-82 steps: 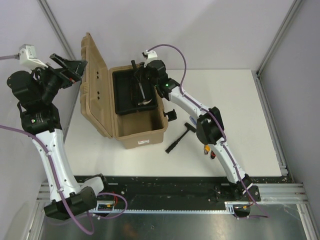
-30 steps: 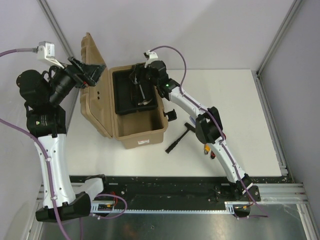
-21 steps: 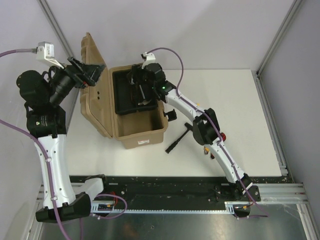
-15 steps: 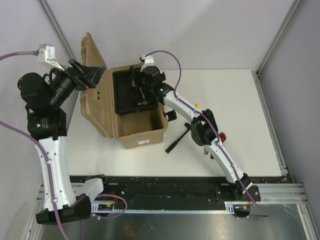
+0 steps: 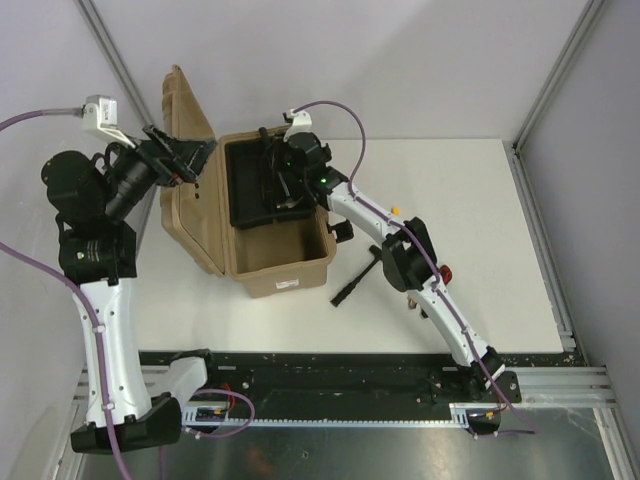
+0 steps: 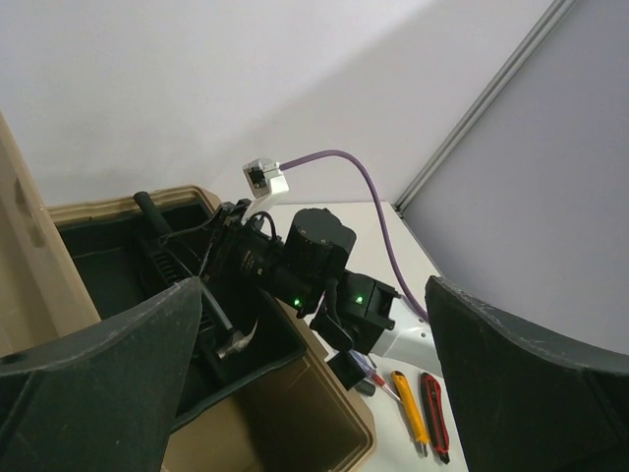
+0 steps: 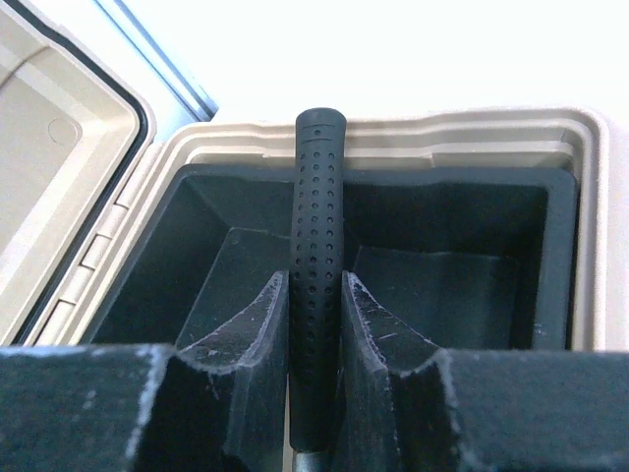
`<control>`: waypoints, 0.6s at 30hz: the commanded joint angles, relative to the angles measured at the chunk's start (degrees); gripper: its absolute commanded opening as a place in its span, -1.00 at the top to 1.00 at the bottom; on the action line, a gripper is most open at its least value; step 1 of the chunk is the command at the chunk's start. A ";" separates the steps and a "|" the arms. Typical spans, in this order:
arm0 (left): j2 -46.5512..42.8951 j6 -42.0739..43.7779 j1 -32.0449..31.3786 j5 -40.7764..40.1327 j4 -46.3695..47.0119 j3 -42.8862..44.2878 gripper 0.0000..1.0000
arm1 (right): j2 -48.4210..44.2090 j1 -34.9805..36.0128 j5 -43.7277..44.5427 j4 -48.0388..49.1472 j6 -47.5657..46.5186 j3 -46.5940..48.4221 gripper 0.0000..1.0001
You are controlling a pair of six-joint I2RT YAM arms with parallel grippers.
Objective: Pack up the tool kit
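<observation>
The tan toolbox stands open, its lid upright on the left. A black inner tray sits in its far half. My right gripper is over the tray, shut on the hammer. In the right wrist view both fingers press the hammer's black dotted handle, which points over the tray. The hammer's steel head hangs low in the tray. My left gripper is open and empty beside the lid's upper edge; its view looks down into the box.
A black T-shaped tool lies on the white table right of the box. A yellow knife, a red-black handled tool and a screwdriver lie beyond it, partly under my right arm. Grey walls close in behind and on both sides.
My left arm has swung right, bringing its open gripper up to the lid's top edge. My right gripper has shifted slightly left over the tray, still holding the hammer.
</observation>
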 commanded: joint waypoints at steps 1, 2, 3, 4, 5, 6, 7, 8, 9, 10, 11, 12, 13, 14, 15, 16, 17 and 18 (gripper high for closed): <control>-1.61 0.70 -0.89 0.19 1.16 -0.23 -0.99 | -5.81 -0.01 0.89 3.35 -2.32 -2.46 0.99; -1.71 0.76 -0.98 0.25 1.12 -0.16 -0.99 | -7.15 0.00 0.91 4.26 -2.69 -3.76 1.00; -1.81 0.74 -1.08 0.33 1.10 -0.08 -0.99 | -8.43 0.05 0.92 5.10 -3.04 -4.94 1.00; -1.85 0.73 -1.17 0.32 1.14 -0.04 -0.99 | -9.56 0.07 1.01 5.84 -3.44 -5.83 1.00; -2.01 0.77 -1.21 0.36 1.11 -0.02 -0.99 | -10.56 0.09 1.19 6.47 -3.82 -6.50 1.00; -2.09 0.75 -1.23 0.29 1.10 -0.01 -0.99 | -11.50 0.05 1.33 6.91 -4.14 -6.88 1.00; -2.17 0.69 -1.25 0.30 1.09 -0.01 -0.99 | -12.28 0.03 1.39 7.31 -4.43 -7.20 1.00; -2.34 0.62 -1.30 0.26 1.09 -0.09 -0.99 | -13.02 0.06 1.43 7.69 -4.66 -7.49 1.00; -2.48 0.54 -1.32 0.24 1.08 -0.18 -0.99 | -13.79 0.08 1.44 8.14 -4.82 -7.86 1.00; -2.63 0.50 -1.38 0.10 1.13 -0.27 -0.99 | -14.61 0.09 1.49 8.80 -4.90 -8.43 1.00; -2.75 0.52 -1.40 -0.01 1.15 -0.40 -0.99 | -15.46 0.09 1.52 9.58 -4.99 -8.99 1.00; -2.90 0.49 -1.37 -0.07 1.16 -0.51 -0.99 | -16.24 0.14 1.53 10.23 -5.07 -9.48 1.00; -3.02 0.43 -1.45 -0.05 1.12 -0.65 -0.99 | -17.02 0.16 1.58 10.81 -5.21 -9.91 1.00; -3.12 0.44 -1.44 -0.05 1.10 -0.81 -0.99 | -17.68 0.26 1.61 11.33 -5.45 -10.21 1.00; -3.17 0.45 -1.52 -0.09 1.09 -0.89 -0.99 | -18.40 0.36 1.89 11.76 -5.79 -10.45 1.00; -3.24 0.50 -1.61 -0.06 1.09 -0.97 -0.99 | -19.07 0.45 2.16 12.11 -6.18 -10.65 1.00; -3.27 0.48 -1.74 -0.14 1.13 -1.10 -0.99 | -19.76 0.49 2.29 12.42 -6.50 -10.89 1.00; -3.38 0.56 -1.98 -0.13 1.11 -1.17 -0.98 | -20.58 0.52 2.40 12.79 -6.80 -11.18 1.00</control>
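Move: The right hand already grips the hammer's handle inside the case's black tray, whose middle lies about 4 cm back of this hand, 2 cm to its left and 4 cm lower. The case's open bay is roughly 19 cm back and 8 cm down, and the raised lid about 20 cm to the left, 2 cm back. The mallet lies about 23 cm back, 19 cm right, on the table. From the left hand, the tray's middle is some 24 cm ahead, 5 cm right and 31 cm down. Keeping its pinch on the hammer's black handle, the right hand lifts away from the tray, slow at first and then faster, about 8.5 cm up while easing some 2 cm back and 2 cm to the right. The wrist tips the fingers up by roughly 10 degrees, and the grip stays shut on the handle. ##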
